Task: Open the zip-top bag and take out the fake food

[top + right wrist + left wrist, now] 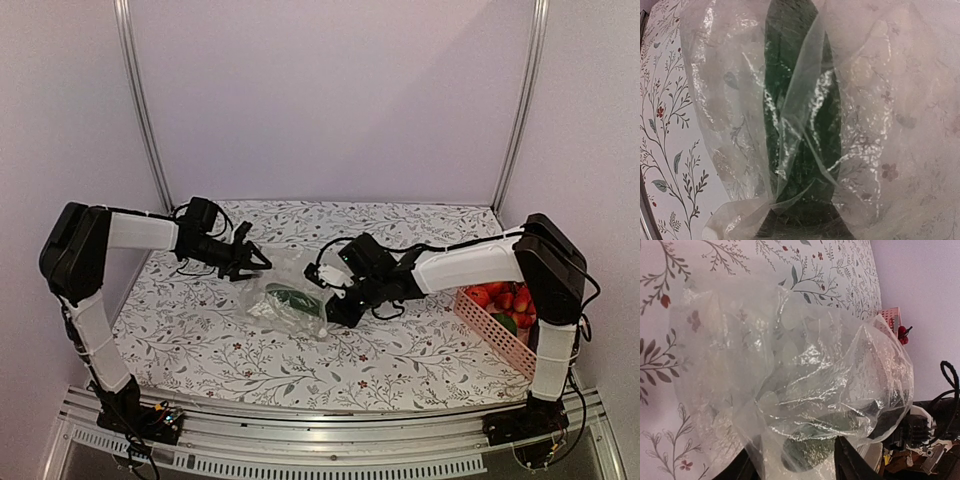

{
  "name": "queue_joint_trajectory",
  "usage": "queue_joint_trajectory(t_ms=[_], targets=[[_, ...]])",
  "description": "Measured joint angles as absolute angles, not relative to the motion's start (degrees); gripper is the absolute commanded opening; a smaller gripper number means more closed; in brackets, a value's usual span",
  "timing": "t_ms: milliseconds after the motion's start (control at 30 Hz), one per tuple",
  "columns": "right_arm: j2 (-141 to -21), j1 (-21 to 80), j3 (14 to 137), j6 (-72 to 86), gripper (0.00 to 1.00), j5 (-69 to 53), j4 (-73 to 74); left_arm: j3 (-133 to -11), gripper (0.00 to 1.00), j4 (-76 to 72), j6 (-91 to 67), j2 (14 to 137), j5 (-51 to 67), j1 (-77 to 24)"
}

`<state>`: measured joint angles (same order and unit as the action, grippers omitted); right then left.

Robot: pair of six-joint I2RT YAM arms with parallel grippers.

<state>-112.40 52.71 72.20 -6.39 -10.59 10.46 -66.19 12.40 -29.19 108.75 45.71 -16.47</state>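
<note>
The clear crinkly zip-top bag [272, 285] lies crumpled at the table's middle between both arms. Inside it lies a long green cucumber [294, 298], one piece of the fake food. In the left wrist view the bag [790, 360] billows in front of my left gripper [792, 450]; its dark fingers stand apart with loose film and the cucumber's end [807, 455] between them. My left gripper [255, 262] sits at the bag's far left edge. My right gripper [330, 307] holds the bag's right side. Its jaws [802, 222] are shut on the cucumber [800, 100] through the film [725, 100].
A pink lattice basket [488, 325] stands at the right edge by the right arm's base, holding red strawberries [505, 298] and a green piece [505, 322]. The floral tablecloth [200, 340] covers the table. Metal posts stand at both back corners.
</note>
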Motion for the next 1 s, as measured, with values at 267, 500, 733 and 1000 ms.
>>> queue_joint_trajectory(t_ms=[267, 500, 733, 1000], targets=[[-115.1, 52.7, 72.8, -3.3, 0.11, -11.7, 12.0, -55.4, 0.51, 16.8, -27.6, 103.3, 40.7, -16.4], [-115.2, 52.7, 72.8, -1.5, 0.14, -12.6, 12.2, -54.0, 0.41, 18.2, -27.4, 103.3, 39.5, -17.0], [-115.2, 52.7, 72.0, 0.4, 0.38, -13.9, 12.0, -54.3, 0.00, 17.8, -26.6, 103.6, 40.8, -18.7], [-114.9, 52.7, 70.5, -2.4, 0.48, -12.5, 12.5, -58.6, 0.00, 21.2, -23.1, 108.1, 40.1, -18.8]])
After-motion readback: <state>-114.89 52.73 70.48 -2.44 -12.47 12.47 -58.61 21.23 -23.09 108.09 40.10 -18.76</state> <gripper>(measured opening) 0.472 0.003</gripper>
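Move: The left hand, open, hangs above the bag. The bag's left edge, where it will pinch, lies about 7 cm back, 2 cm to its left and 6 cm below. The cucumber inside lies some 5 cm back and 5 cm to its right, about 5 cm below. The right hand holds the cucumber's near end: the cucumber's middle is about 5 cm ahead, 8 cm to its left and 3 cm lower, the bag's left edge some 14 cm left and 4 cm ahead. Back towards the base and down, the left hand swings about 7 cm and sinks some 6 cm to the bag's left edge, tilting about 15 degrees, then closes its open fingers and pinches the plastic. The right hand lowers the cucumber's end 3 to 4 cm with a slight drift back, the wrist tipping a little, and late on its fingers open from a quarter to about half. ##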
